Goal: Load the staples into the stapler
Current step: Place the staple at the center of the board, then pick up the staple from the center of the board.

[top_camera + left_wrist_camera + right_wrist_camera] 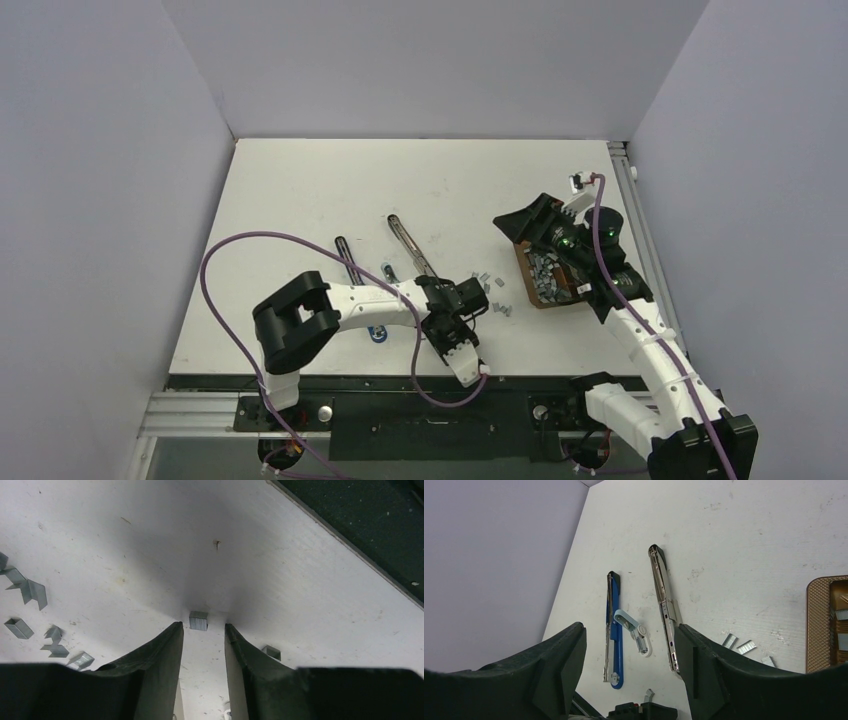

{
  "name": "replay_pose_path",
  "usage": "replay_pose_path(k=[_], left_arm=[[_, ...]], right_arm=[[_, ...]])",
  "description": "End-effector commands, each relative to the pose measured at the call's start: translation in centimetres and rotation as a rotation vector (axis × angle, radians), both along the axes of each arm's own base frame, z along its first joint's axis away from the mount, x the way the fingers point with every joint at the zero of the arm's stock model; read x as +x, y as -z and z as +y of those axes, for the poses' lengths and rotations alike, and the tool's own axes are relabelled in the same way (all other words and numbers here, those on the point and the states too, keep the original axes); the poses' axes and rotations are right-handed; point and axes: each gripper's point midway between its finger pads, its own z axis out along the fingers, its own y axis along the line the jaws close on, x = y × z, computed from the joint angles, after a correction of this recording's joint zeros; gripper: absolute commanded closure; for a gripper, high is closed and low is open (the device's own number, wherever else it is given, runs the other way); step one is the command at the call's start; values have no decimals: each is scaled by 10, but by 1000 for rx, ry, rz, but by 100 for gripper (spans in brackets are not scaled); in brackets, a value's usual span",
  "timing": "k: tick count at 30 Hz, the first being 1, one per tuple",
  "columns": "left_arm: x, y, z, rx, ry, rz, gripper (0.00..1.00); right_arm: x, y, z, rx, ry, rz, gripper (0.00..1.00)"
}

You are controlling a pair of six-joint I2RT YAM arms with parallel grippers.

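Two long staplers lie on the white table: a silver one and a blue one (616, 640) (346, 258). Loose staples (489, 285) lie scattered right of my left arm, and more fill a brown tray (556, 297). My left gripper (204, 628) (455, 338) points down near the table's front edge, jaws slightly apart and holding nothing. One staple strip (198, 621) lies on the table just past its tips, another (271, 652) beside the right finger. My right gripper (630, 632) (528, 224) hovers open and empty over the tray.
A pale blue and white oblong piece (632, 630) lies between the two staplers. Several staple strips (30, 591) lie to the left of my left fingers. The table's dark front edge (360, 545) runs close ahead of the left gripper. The tray's rim (813, 625) is at the right.
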Motion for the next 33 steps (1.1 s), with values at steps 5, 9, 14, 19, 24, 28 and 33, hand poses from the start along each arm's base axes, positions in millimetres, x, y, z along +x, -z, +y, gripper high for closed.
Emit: replay_pose_path(k=[5,9,14,19,24,28,33], left_arm=[[11,-49,-6,-89,-98,-37,52],[19,-94,0,-181,-200,-58,51],[43,-180,18,-464,-412,-78,48],[88,-248,63,-841,-725,-159,7],[94,-277,94,-1073,-890,-171,4],[81,-279,97,-1109,-914,-89,4],[82,-280,95,-1130,-981,-24,4]], right_arm=[[2,3,-5,-15,19,-1,36],[7,30,-9,-79,52,65,36],[3,70,8,-257,78,161,36],[-6,105,31,-368,68,234,37],[-7,135,49,-442,59,280,39],[-3,153,52,-505,72,299,40],[-1,176,62,-531,52,333,40]])
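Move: The small staple just set down lies between the left fingertips, about 1 cm below, with another staple some 6 cm to its left; the staple remover is about 13 cm ahead of the left hand and 12 cm to its left. The long loose staple strip is roughly 25 cm below the right hand, 3 cm ahead and 4 cm left. From that hand, a loose staple pair lies 5 cm back, 3 cm right, and the staple tray 7 cm ahead, 20 cm right. Already clear of the small staple, the left hand lifts away about 25 cm, drifting some 10 cm left and 8 cm forward towards above the staple remover, while its fingers spread wide and swing from straight down to forward-right. The right hand sinks some 19 cm and 5 cm left towards the loose staples, tipping its half-open fingers down without touching anything. ##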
